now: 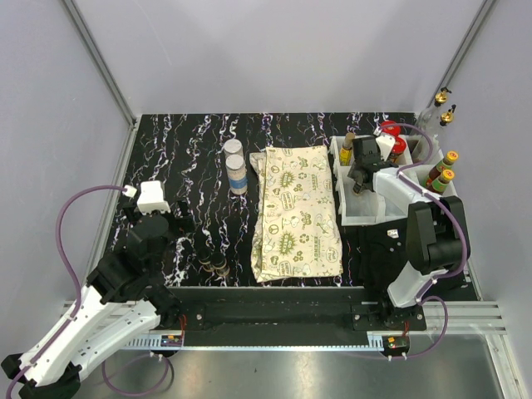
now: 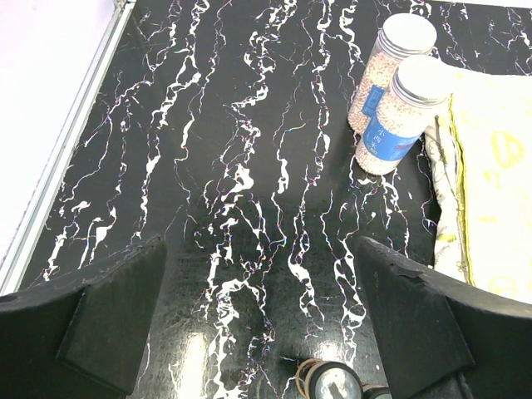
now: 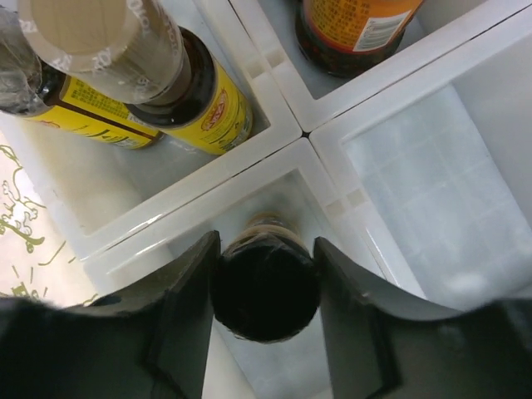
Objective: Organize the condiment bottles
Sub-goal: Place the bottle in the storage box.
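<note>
My right gripper (image 3: 266, 278) is shut on the black cap of a dark bottle (image 3: 264, 299), which stands upright in a compartment of the white bin (image 3: 307, 133). From above, that gripper (image 1: 359, 177) hangs over the bin's left side. Yellow-labelled bottles (image 3: 199, 91) fill the compartment beside it, and an orange-labelled bottle (image 3: 349, 29) the one behind. My left gripper (image 2: 262, 316) is open over bare table. Two clear white-capped jars (image 2: 391, 125) stand ahead of it to the right, and a small dark bottle top (image 2: 337, 382) shows just below the fingers.
A cream patterned cloth (image 1: 295, 212) lies between the jars (image 1: 236, 166) and the white bins (image 1: 366, 218). Red-capped bottles (image 1: 391, 137) and orange-capped bottles (image 1: 443, 170) stand in the bins. Two small dark bottles (image 1: 212, 264) stand near the front edge. More bottles (image 1: 443, 106) sit beyond the back right corner.
</note>
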`<state>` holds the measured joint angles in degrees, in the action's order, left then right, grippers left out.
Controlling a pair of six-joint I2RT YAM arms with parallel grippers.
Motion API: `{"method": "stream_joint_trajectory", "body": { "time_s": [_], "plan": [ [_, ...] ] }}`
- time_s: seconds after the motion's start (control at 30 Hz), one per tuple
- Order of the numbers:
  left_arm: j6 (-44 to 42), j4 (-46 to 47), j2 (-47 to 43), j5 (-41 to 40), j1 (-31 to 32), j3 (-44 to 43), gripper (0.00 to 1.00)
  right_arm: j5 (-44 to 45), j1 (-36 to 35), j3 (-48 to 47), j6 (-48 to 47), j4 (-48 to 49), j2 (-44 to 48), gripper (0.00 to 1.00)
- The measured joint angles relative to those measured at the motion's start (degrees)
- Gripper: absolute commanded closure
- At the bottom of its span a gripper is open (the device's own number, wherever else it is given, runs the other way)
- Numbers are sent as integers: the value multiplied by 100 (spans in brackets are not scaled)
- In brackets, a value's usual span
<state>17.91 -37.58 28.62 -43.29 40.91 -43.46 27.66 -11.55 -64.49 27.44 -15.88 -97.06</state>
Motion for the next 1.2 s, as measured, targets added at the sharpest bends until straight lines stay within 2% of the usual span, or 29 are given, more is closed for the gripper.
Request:
{"method": "stream_joint_trajectory", "body": {
  "time_s": [0.1,0.2,0.4,0.8,1.03,1.2],
  "plan": [
    [0,0,0,2,0,0,1,-105,0,0,61,2,-2,27],
    [-2,0,4,2,-2,0,1,-240,0,0,114,9,-2,1],
    [-39,0,44,96,-22,0,1,-516,-13,13,92,-46,201,0],
    [-33,0,107,393,-42,0,1,-940,0,197,33,-72,1963,0],
    [361,-372,459,852,-42,-155,1,-1523,0,313,-90,-116,2345,0],
    [811,-693,680,1547,-42,-122,1,-1729,0,315,-125,-140,2420,0]
  ]
}}
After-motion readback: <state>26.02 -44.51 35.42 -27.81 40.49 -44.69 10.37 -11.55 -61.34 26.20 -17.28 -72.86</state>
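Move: A small dark bottle is already down in the storage box's near-left compartment, held by the right fingers. That compartment's middle lies about 4 cm back and 6 cm below the right hand. The yellow-labelled bottles stand roughly 10 cm ahead and 3 cm left, a red-lidded jar 10 cm ahead and 11 cm right. From the left hand, a dark bottle stands some 7 cm back, 7 cm right and 20 cm below; its twin is 4 cm farther right of it. The bottle in the box is let go as the right fingers open wide, drifting a little left; the empty hand then rises some 13 cm, easing back and left away from the bottle while its fingers tip upward and turn counter-clockwise. Late on, the left hand, fingers still open, goes about 5 cm right and nearly as far down towards the two dark bottles, tipping downward. ##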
